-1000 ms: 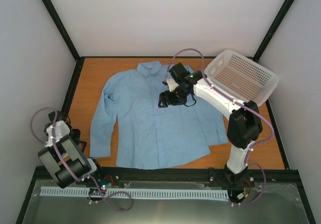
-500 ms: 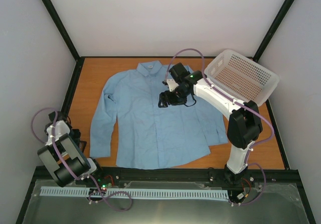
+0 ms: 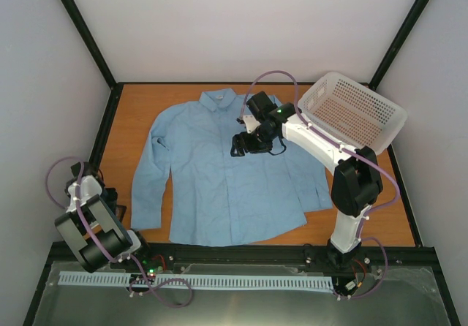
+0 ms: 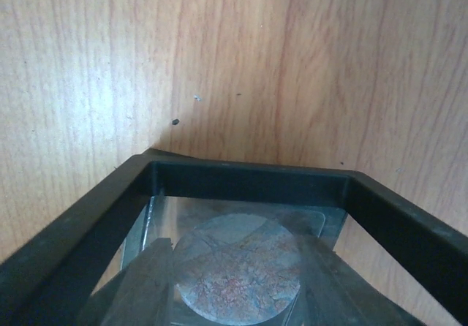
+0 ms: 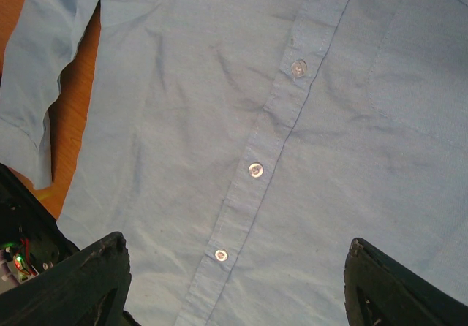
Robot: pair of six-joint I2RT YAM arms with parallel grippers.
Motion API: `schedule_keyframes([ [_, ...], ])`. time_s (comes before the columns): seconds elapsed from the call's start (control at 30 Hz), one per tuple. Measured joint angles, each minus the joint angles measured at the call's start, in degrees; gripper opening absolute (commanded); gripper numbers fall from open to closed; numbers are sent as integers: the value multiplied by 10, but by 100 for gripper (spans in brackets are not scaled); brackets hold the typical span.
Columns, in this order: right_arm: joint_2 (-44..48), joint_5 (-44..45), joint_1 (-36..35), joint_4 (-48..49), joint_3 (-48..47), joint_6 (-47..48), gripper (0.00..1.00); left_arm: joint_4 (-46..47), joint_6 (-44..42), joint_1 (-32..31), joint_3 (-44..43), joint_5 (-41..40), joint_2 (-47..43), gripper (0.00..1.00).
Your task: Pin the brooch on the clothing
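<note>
The brooch [image 4: 238, 267], a round mottled disc, lies inside a small black square tray [image 4: 248, 176] on the wooden table. My left gripper [image 4: 238, 286] reaches into the tray, and its blurred fingers [image 4: 142, 282] press against the disc's left and right edges. The clothing [image 3: 219, 172], a light blue shirt, lies flat on the table with its collar at the far side. My right gripper [image 3: 245, 145] hovers open over the shirt's chest, close to the button placket [image 5: 256, 169]. Its two dark fingertips [image 5: 102, 267] stand wide apart with nothing between them.
A white perforated basket [image 3: 351, 110] sits tilted at the back right corner. The left arm [image 3: 88, 224] is folded at the near left edge beside the black frame rail [image 3: 102, 136]. The shirt's left sleeve [image 5: 44, 70] lies over bare wood.
My left gripper's fingers have closed in onto the brooch in the tray. The left arm stayed in place. The right arm and shirt have not moved.
</note>
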State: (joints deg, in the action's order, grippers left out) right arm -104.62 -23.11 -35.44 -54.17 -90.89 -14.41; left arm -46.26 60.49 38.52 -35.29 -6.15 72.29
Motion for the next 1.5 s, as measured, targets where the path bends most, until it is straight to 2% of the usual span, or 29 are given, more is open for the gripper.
schedule_keyframes([
  [0.27, 0, 0, 0, 0, 0, 0, 78, -18, 0, 0, 0, 9, -24, 30],
  [0.57, 0, 0, 0, 1, 0, 0, 78, -39, 0, 0, -9, 56, -54, 28],
  [0.97, 0, 2, 0, 3, -1, 2, 78, -43, -4, -14, -35, 211, -120, 20],
  [1.23, 0, 1, 2, 15, -2, 2, 79, 20, 0, -99, -77, 340, -119, 18],
  [1.5, 1, -62, 25, 56, 28, -1, 79, 118, 6, -242, -99, 421, -33, 18],
])
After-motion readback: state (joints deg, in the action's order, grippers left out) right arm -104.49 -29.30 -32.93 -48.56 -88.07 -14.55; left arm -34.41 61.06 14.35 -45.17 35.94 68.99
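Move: My left fingers already grip the brooch down in its open case, which lies right at the fingertips. The shirt's chest by the button row is about 21 cm ahead and 37 cm to the right of my left hand, a centimetre lower. The nearer sleeve's middle lies roughly 9 cm ahead and 13 cm to the right. My right hand hovers by the same chest spot: 2 cm ahead, 4 cm left, 14 cm below it. I keep the brooch pinched in my left hand and lift it out of the case, slowly and nearly straight up at first. Then, still climbing to about 11 cm, I speed up and swing some 16 cm forward and 17 cm to the right over the sleeve, towards the chest. The fingers tip from pointing down to forward and right as the hand turns some 35 degrees clockwise. ##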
